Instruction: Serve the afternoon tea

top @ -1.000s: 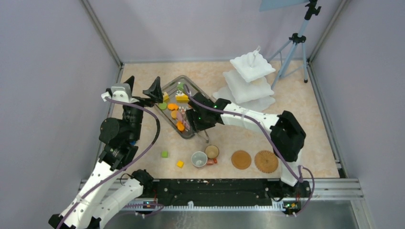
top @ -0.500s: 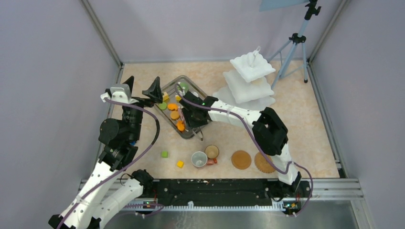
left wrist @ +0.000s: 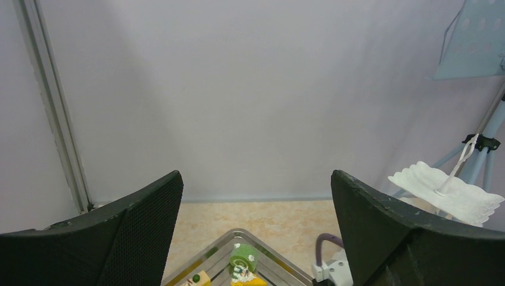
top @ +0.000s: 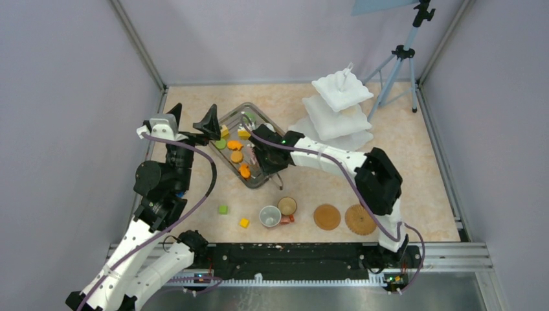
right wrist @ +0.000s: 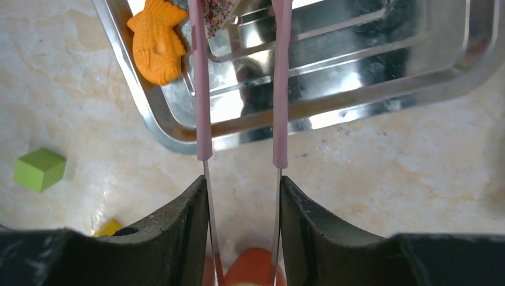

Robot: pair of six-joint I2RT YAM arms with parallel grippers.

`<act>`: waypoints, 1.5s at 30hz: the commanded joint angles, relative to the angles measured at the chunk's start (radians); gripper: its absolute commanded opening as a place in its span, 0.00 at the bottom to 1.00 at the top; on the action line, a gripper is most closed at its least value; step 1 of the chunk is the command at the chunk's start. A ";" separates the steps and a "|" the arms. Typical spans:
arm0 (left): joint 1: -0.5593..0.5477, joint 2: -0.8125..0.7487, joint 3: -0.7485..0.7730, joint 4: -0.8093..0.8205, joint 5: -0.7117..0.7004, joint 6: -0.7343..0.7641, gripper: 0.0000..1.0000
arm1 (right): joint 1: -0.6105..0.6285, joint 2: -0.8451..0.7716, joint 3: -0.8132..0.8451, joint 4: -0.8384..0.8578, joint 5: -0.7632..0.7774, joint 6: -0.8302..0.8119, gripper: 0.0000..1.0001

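Observation:
My right gripper (right wrist: 242,182) is shut on the pink tongs (right wrist: 201,89), whose tips reach over the steel tray (right wrist: 369,98) beside a pink sprinkled pastry (right wrist: 215,15) and an orange fish pastry (right wrist: 156,42). From above, the tray (top: 259,184) holds orange rounds (top: 234,144), a yellow wedge (top: 243,133) and a green roll (top: 249,118). My left gripper (top: 192,118) hangs open and empty over the tray's left side. Two cups (top: 270,216) (top: 287,206) and two woven mats (top: 327,217) (top: 360,219) lie near the front. The white tiered stand (top: 336,110) is at the back right.
A green cube (top: 223,209) and a yellow cube (top: 244,223) lie left of the cups. A small reddish piece (top: 285,219) sits against the cups. A tripod (top: 396,65) stands in the far right corner. Grey walls close in three sides.
My right gripper has squeezed the tongs narrower and shifted slightly left over the tray, its elbow swinging in. The left arm has not moved.

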 commanded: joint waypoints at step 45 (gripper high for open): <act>-0.001 0.023 0.002 0.026 0.042 -0.029 0.99 | -0.240 -0.165 -0.246 0.169 0.413 0.042 0.34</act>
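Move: Just above the tray, my right hand holds the tongs with the sprinkled cake slice already pinched in them. The stand's bottom plate, where the slice is going, is centred about 17 cm ahead and 22 cm to the right, some 7 cm lower. The tray's middle lies 16 cm ahead and 3 cm left, the orange fish biscuit 5 cm ahead and 7 cm left. From my left hand that plate is roughly 18 cm ahead, 40 cm right and 43 cm down. With my right hand I keep the tongs shut on the cake slice, lift it about 9 cm clear of the tray while swinging some 15 cm right, then sink back to the starting height and reach 12 cm forward, bringing the tong tips to the stand's bottom plate. I turn the wrist clockwise about 25 degrees and tilt the fingers more forward, seeming to bear on the stand at the end. ##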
